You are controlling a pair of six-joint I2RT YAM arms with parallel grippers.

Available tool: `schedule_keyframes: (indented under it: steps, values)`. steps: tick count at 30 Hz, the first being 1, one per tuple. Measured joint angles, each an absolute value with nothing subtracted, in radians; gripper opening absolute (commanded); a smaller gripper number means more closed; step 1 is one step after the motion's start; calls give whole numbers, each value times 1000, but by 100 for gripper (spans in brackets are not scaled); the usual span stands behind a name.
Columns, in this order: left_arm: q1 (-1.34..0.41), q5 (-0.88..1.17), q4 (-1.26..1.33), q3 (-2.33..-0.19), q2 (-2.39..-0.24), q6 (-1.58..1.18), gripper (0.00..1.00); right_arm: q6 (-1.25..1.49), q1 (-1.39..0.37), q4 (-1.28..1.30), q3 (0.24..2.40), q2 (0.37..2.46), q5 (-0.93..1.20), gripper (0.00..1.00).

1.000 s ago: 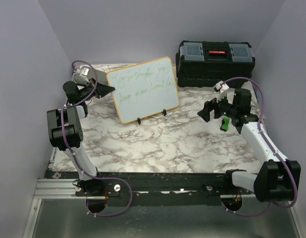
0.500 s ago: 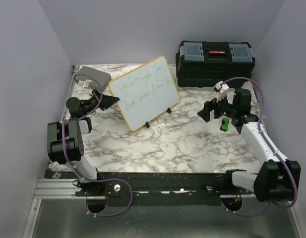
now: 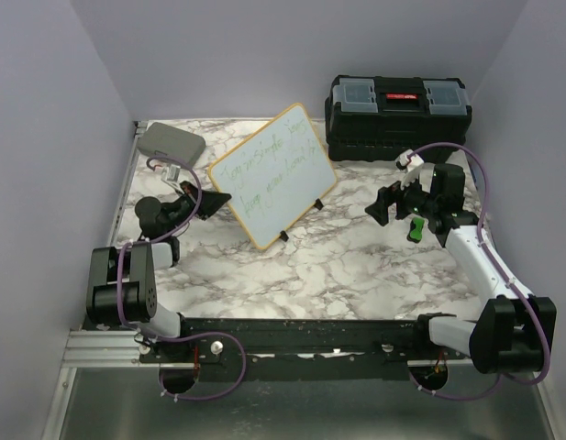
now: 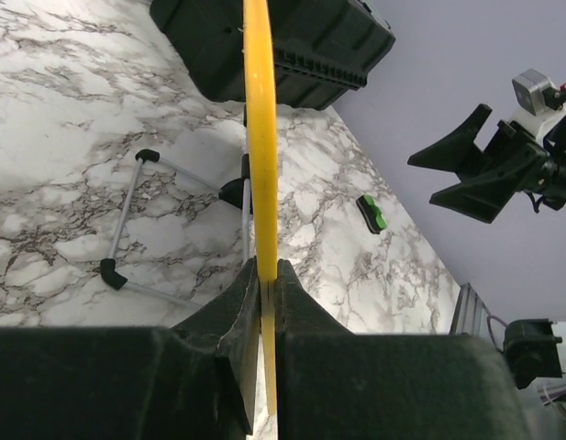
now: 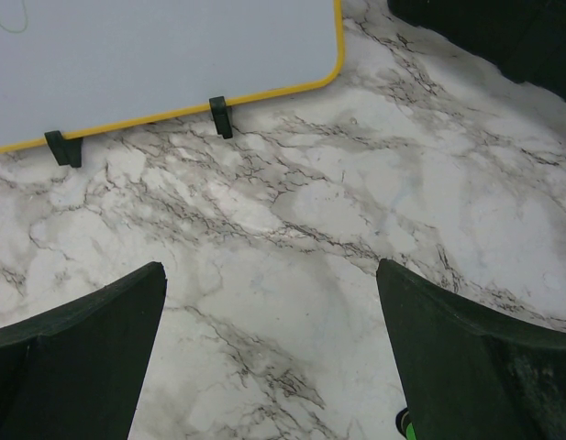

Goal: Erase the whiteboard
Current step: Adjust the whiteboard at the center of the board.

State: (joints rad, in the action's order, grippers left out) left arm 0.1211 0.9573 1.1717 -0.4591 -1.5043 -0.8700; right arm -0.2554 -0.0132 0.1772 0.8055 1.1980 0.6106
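The whiteboard (image 3: 273, 174), yellow-framed with faint green handwriting, stands tilted on the marble table (image 3: 338, 266) left of centre. My left gripper (image 3: 220, 199) is shut on its left edge. In the left wrist view the yellow frame (image 4: 260, 137) runs edge-on between the pinched jaws of the left gripper (image 4: 262, 266), with the board's wire stand (image 4: 136, 220) on the left. My right gripper (image 3: 383, 203) hovers open to the board's right with nothing in it. The right wrist view has the open right gripper (image 5: 271, 268) above bare marble, with the whiteboard (image 5: 154, 55) and its black feet at the top.
A black toolbox (image 3: 397, 105) stands at the back right. A flat grey case (image 3: 171, 140) lies at the back left. A small green and black object (image 3: 414, 228) lies on the table under the right arm. Purple walls close in the sides and back.
My left gripper has pulled the whiteboard nearer and to the right, turning it, and the grey case behind it now shows. The right arm has not moved.
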Motion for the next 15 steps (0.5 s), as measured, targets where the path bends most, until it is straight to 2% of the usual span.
schedule_keyframes:
  steps: [3,5,10,15]
  values:
    - [115,930,1184,-441,-1504,-869,29,-255,-13,177,805,1198,611,100]
    - [115,915,1190,-433,-1504,-868,33,-255,-13,177,805,1198,611,100]
    - [110,878,1222,-409,-1504,-868,37,-255,-13,177,805,1198,611,100]
    - [95,831,1285,-390,-1510,-884,37,-255,-13,178,805,1198,610,100]
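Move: The left gripper already pinches the whiteboard's left edge. The board's middle lies about 15 cm to its right, 6 cm ahead and slightly lower. The near black clip is about 17 cm right and 8 cm back, the far one some 30 cm right and 2 cm ahead, both low. The grey box sits about 21 cm left and 21 cm ahead, well below. From the right gripper the board's middle is roughly 34 cm left and 8 cm ahead. Let go of the whiteboard's left edge: open the left fingers from shut to a bit over a third of their range, while keeping the hand practically where it is beside the board. As they part, turn the wrist about 5 degrees counter-clockwise, so that the right finger stands clear of the board and the edge stays near the left finger. ##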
